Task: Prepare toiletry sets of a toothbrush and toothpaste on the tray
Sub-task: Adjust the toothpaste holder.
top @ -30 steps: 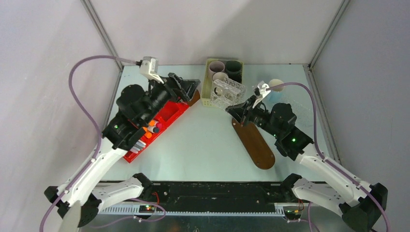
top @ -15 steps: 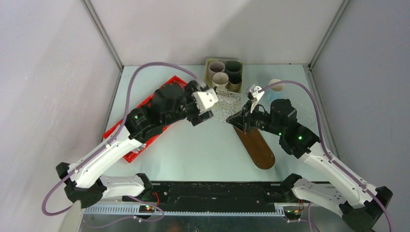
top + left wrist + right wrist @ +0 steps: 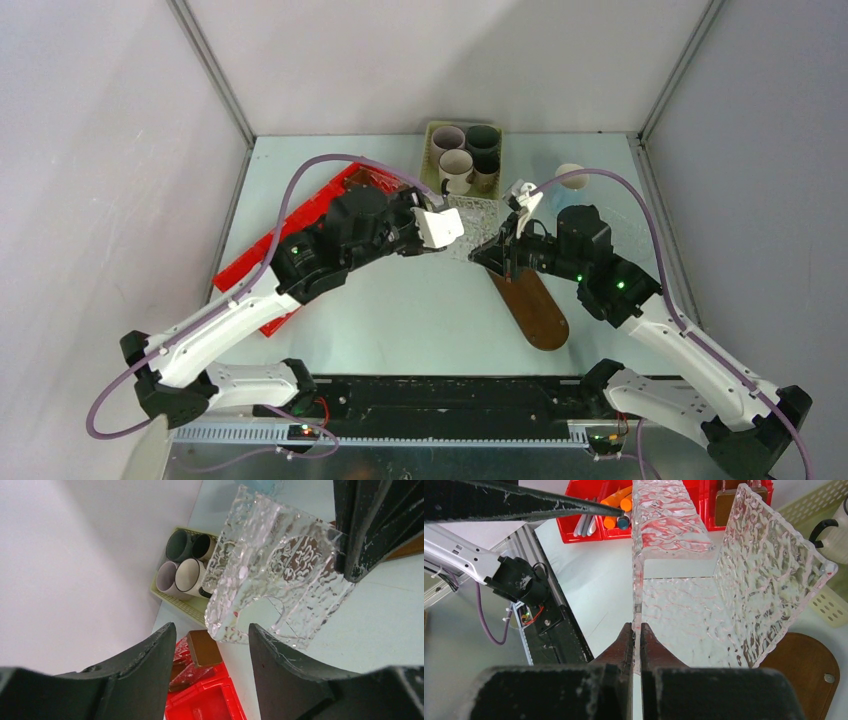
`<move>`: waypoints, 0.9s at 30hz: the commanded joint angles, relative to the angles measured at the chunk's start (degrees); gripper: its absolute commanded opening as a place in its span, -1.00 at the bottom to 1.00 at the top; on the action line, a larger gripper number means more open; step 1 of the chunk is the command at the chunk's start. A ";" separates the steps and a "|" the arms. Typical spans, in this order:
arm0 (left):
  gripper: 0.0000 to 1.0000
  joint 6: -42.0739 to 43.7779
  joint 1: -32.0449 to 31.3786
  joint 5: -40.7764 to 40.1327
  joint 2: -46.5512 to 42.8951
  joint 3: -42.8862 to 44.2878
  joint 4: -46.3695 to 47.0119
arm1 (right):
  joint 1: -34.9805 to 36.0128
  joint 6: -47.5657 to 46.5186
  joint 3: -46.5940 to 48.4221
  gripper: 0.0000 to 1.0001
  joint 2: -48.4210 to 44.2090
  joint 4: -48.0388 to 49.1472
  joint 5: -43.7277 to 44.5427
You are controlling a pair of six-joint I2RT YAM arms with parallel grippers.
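Observation:
My right gripper [image 3: 636, 627] is shut on the thin wall of a clear textured plastic holder [image 3: 724, 580], keeping it over the far end of the dark brown oval tray [image 3: 532, 305]. From the left, my left gripper [image 3: 211, 630] reaches the clear holder [image 3: 280, 570]; its jaws are open, with the holder's lower corner just beyond the fingertips and nothing pinched. Orange toothpaste tubes [image 3: 616, 497] and slim white toothbrushes [image 3: 586, 525] lie in the red bin [image 3: 262, 262]. Mugs [image 3: 465, 160] stand in the pale yellow basket [image 3: 185, 605].
A brown block [image 3: 202, 647] sits in the red bin's far compartment. A white cup [image 3: 570, 175] stands at the back right. My left arm crosses above the red bin and hides much of it in the top view. Metal frame posts rise at the back corners.
My left arm has swung right from over the red bin to the clear holder, and its jaws have narrowed. The right gripper has kept its hold on the holder, barely moving.

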 commanded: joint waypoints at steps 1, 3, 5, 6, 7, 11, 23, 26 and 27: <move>0.22 1.14 -0.26 0.45 -0.65 -0.04 4.38 | -0.04 -0.92 3.21 -1.00 -0.61 2.29 -1.50; 0.22 0.70 -0.26 1.83 -0.04 0.31 4.11 | 0.08 -0.87 3.22 -1.00 -0.59 2.26 -1.66; 0.22 0.42 -0.26 2.90 0.66 0.68 3.33 | 0.10 -0.81 3.22 -1.00 -0.63 2.24 -1.75; 0.22 0.40 -0.30 3.13 0.91 0.87 3.08 | 0.12 -0.82 3.23 -1.00 -0.65 2.35 -1.85; 0.22 0.49 -0.28 3.19 1.40 0.92 2.51 | 0.17 -0.82 3.24 -1.00 -0.67 2.39 -1.88; 0.23 0.81 -0.35 3.71 2.19 1.23 1.90 | 0.28 -0.41 3.26 -1.00 -0.45 2.76 -2.96; -0.24 0.55 -0.35 3.96 4.91 2.64 0.93 | 0.61 -1.56 3.24 -1.00 0.64 2.60 -5.28; -0.51 -0.57 -0.34 3.92 4.36 2.21 1.03 | 0.51 -2.02 3.24 -1.00 0.46 2.25 -4.08; -0.57 -0.89 -0.37 3.67 4.16 1.87 1.28 | 0.50 -2.11 3.23 -0.98 0.29 2.27 -3.09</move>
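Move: The toothpaste holder, a clear box, already hangs in the right gripper's closed fingers, its middle some 4 cm to the right of the left fingertips, about 2 cm back and 4 cm lower. From the right hand the holder's middle lies about 4 cm ahead, 2 cm left and 2 cm down. Far below the left hand are the mug basket, roughly 22 cm ahead and 5 cm right, and the brown board, about 3 cm back and 18 cm right. Bring the left gripper down about 3 cm and some 2 cm to the right, half open, until its fingers straddle the holder's far left edge, then close them by about half onto that edge. Keep the right fingers shut on the holder's wall, easing that hand back only about a centimetre. ##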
